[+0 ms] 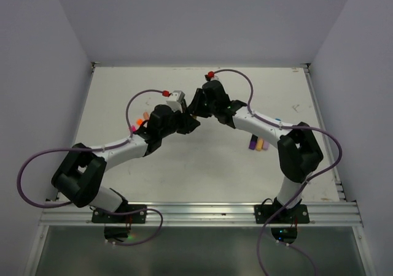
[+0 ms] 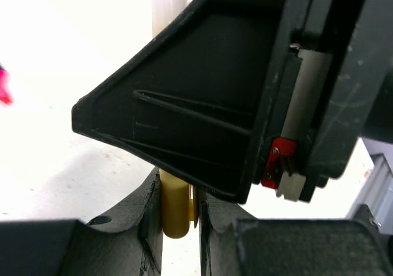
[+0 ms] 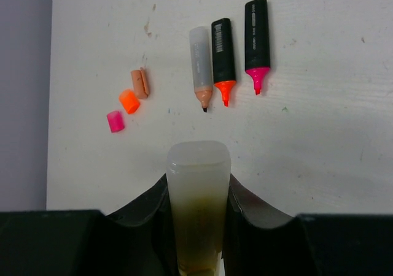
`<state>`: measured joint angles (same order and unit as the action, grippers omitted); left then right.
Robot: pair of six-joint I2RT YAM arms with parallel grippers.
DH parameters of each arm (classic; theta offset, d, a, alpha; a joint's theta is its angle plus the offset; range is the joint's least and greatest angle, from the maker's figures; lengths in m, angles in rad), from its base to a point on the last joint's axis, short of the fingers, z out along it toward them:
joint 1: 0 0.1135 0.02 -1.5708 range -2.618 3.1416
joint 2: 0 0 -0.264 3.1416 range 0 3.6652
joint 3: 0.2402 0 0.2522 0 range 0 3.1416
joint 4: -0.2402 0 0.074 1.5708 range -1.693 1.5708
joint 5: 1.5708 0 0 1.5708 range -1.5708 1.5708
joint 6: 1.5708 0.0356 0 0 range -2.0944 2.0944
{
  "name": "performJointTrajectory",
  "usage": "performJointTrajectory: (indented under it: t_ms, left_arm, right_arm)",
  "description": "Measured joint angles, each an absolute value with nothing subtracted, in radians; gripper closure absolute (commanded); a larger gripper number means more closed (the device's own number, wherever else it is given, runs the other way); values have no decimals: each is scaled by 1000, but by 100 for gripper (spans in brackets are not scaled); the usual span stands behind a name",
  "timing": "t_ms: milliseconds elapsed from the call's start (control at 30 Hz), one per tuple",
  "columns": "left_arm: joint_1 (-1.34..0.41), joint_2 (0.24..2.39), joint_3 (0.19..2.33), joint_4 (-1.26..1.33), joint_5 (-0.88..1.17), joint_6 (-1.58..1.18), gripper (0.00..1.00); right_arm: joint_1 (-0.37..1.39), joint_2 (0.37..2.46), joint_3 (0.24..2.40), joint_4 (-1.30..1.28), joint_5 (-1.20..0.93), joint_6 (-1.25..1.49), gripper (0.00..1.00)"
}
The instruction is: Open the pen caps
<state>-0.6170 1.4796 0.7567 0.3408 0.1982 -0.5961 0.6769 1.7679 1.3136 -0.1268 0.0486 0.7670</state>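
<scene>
My left gripper (image 2: 179, 197) is shut on a stubby yellow pen cap (image 2: 174, 211), which stands upright between its fingers. My right gripper (image 3: 198, 193) is shut on a translucent highlighter body (image 3: 198, 178) with yellowish ink inside. In the top view the two grippers meet nose to nose at mid-table, left gripper (image 1: 186, 121) and right gripper (image 1: 198, 107). The right gripper's black housing (image 2: 209, 104) fills the left wrist view. It hides where cap and body meet. The body's pale end (image 2: 169, 6) shows above the housing.
Loose peach cap (image 3: 140, 83), orange cap (image 3: 129, 101) and pink cap (image 3: 115, 121) lie on the white table (image 3: 319, 153). Beside them lie uncapped highlighters: a clear one with a peach tip (image 3: 200, 64), a black-orange one (image 3: 223, 54) and a black-pink one (image 3: 256, 40). More pens (image 1: 259, 144) lie under the right arm.
</scene>
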Motion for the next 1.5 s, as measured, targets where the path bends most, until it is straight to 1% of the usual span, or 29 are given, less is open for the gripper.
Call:
performJointTrajectory:
  t_ms: [200,333,433,500,600,667,867,933,1167,1333,1500]
  left_arm:
    - [-595,1436,737,392,126,-578,100]
    - [-609,1385,701,356,184,-567,100]
    - [-595,1371,685,357,210,-564,100]
    - [-574,1362,671,347,210,-566,100]
    - [-527,1346,666,275,146,-573,100]
    - [-479,1340,678,195,61,-583,100]
    - [-274,1340,710,-8,-155,-630,100]
    - [-231,1340,710,-66,-236,-655,100]
    - [-220,1347,710,-263,-494,-801,100]
    - [-196,1407,710,-324,-561,-874,100]
    - [-160,1474,712,-330,-586,-896,100]
  right_arm:
    - [635,1847,1456,-150,-38,798,100]
    - [498,1929,1612,-100,61,793,100]
    - [412,1958,1671,-90,113,788,100]
    - [384,1980,1718,-100,121,776,100]
    - [393,2024,1786,-117,98,744,100]
    - [412,2057,1822,-154,68,712,100]
    - [469,2132,1807,-234,29,603,100]
    - [487,2159,1807,-255,26,572,100]
    - [520,2219,1795,-292,11,496,100]
    - [519,2243,1796,-292,7,476,100]
    - [517,2276,1816,-302,2,460,100]
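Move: Both hands hold the yellow pen, the left by its cap, the right by its body. From the left hand the loose pink cap lies about 30 cm left, 7 ahead and 13 below, the orange cap some 3 cm right of and beyond it. From the right hand the free spot is 12 cm ahead, 3 right, 14 below; the pink pen lies 12 ahead, 4 left, the orange pen 11 ahead, 8 left. Gripping cap and body from both sides, the hands shift slightly forward-left together, then the right pulls away about 17 cm forward, 10 right and 8 up before coming back left and sinking beside the pink pen. The left keeps the cap and sweeps some 30 cm left, sinking towards the loose caps while turning roughly 70 degrees counter-clockwise and tipping down. ##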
